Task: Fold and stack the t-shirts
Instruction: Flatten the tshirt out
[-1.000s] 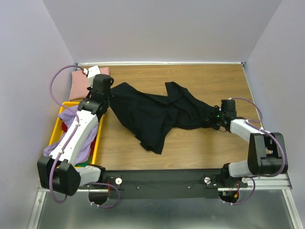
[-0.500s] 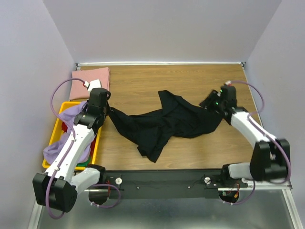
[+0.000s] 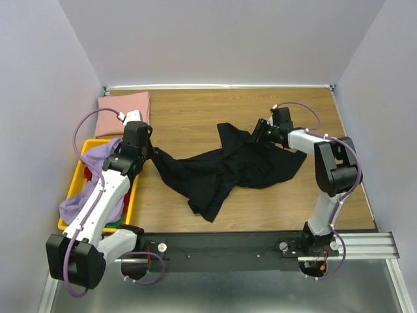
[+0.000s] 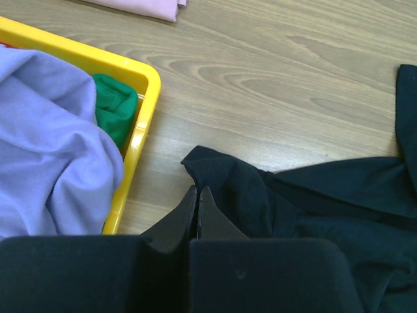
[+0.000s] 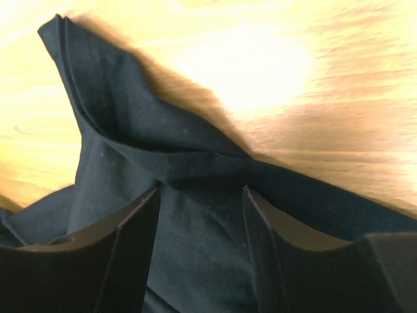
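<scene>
The black t-shirt [image 3: 228, 166] lies crumpled across the middle of the table, also seen in the left wrist view [image 4: 306, 202] and the right wrist view [image 5: 195, 254]. My left gripper [image 3: 148, 151] is shut on its left corner, the fingertips [image 4: 197, 190] pressed together at the cloth's edge. Over the shirt's upper right fold, my right gripper [image 3: 260, 134] stands open, its fingers [image 5: 146, 208] straddling a hem with nothing clamped. The pink t-shirt [image 3: 124, 103] lies folded at the back left. The lavender t-shirt [image 3: 91, 186] is heaped in the crate.
The yellow crate [image 3: 77, 171] stands along the left edge, close to my left arm; its rim [image 4: 146, 75] is just left of the gripper. A green cloth [image 4: 114, 107] lies inside it. Bare wood [image 3: 195, 107] shows behind the black shirt.
My right gripper has let go of the shirt's right side, opened and swung back and left to the upper fold. The left gripper has drawn the shirt's left corner nearer, bunching the cloth.
</scene>
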Available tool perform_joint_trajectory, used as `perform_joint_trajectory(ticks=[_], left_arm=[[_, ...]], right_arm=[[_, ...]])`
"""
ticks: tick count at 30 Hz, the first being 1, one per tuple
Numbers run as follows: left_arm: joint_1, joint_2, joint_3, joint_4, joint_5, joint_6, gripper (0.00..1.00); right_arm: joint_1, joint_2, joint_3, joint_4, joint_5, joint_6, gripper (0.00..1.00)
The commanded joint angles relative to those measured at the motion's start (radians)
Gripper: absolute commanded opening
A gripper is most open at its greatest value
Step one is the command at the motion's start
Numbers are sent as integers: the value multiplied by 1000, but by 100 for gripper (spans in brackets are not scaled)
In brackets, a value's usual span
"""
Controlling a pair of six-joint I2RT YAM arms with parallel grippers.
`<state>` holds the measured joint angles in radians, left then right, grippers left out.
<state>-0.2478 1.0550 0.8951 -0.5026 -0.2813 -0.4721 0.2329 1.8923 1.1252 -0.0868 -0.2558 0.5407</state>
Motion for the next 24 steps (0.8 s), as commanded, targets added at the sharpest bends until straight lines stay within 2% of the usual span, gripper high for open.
perform_joint_trajectory(ticks=[1, 3, 7, 12, 14, 17, 21, 23, 24], left_arm=[[8, 5, -12, 22, 27, -5, 0], [10, 7, -10, 26, 28, -3, 0], [13, 16, -18, 55, 53, 15, 0], [15, 60, -47, 113, 167, 70, 0], [15, 80, -51, 148, 208, 90, 0], [13, 141, -50, 179, 266, 124, 0], [13, 226, -27, 202, 313, 159, 0], [13, 264, -16, 211, 314, 170, 0], [13, 264, -19, 217, 309, 171, 0]], right_arm=[[-68, 21, -36, -5, 76, 51, 61], [-128, 2, -118, -5, 101, 99, 61], [-323, -99, -261, -11, 153, 169, 61], [-449, -352, -404, -48, 239, 203, 62], [-455, -419, -421, -73, 292, 173, 62], [-449, -490, -387, -91, 273, 111, 62], [-356, -415, -198, -157, 262, -22, 62], [-250, -351, -57, -180, 282, -98, 62], [-219, -328, -56, -182, 279, -122, 62]])
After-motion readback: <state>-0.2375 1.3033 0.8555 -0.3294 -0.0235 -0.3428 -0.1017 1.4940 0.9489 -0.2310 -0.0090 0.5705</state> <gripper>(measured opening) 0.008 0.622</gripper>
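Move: The right hand is low on the black t-shirt, half-open fingertips at cloth height; the shirt's right end lies about 20 cm to its right and 9 cm back, the far sleeve tip some 14 cm left and 6 cm ahead. The left hand already holds the shirt's left end up; from it the shirt's middle lies roughly 27 cm right, level fore and aft, 16 cm below, and the yellow box's middle about 18 cm left, 10 cm back and 13 cm below. With its half-open fingertips bearing on the cloth, the right hand sweeps about 20 cm to the right and some 8 cm back, dragging the shirt's right part with it towards the table's right side, then lifts off about 7 cm and starts back forward and slightly left. The left hand keeps its pinch on the left end and, after a short hold, lowers it about 7 cm towards the table while easing right and a little forward, tipping down slightly and turning some 15 degrees clockwise. ##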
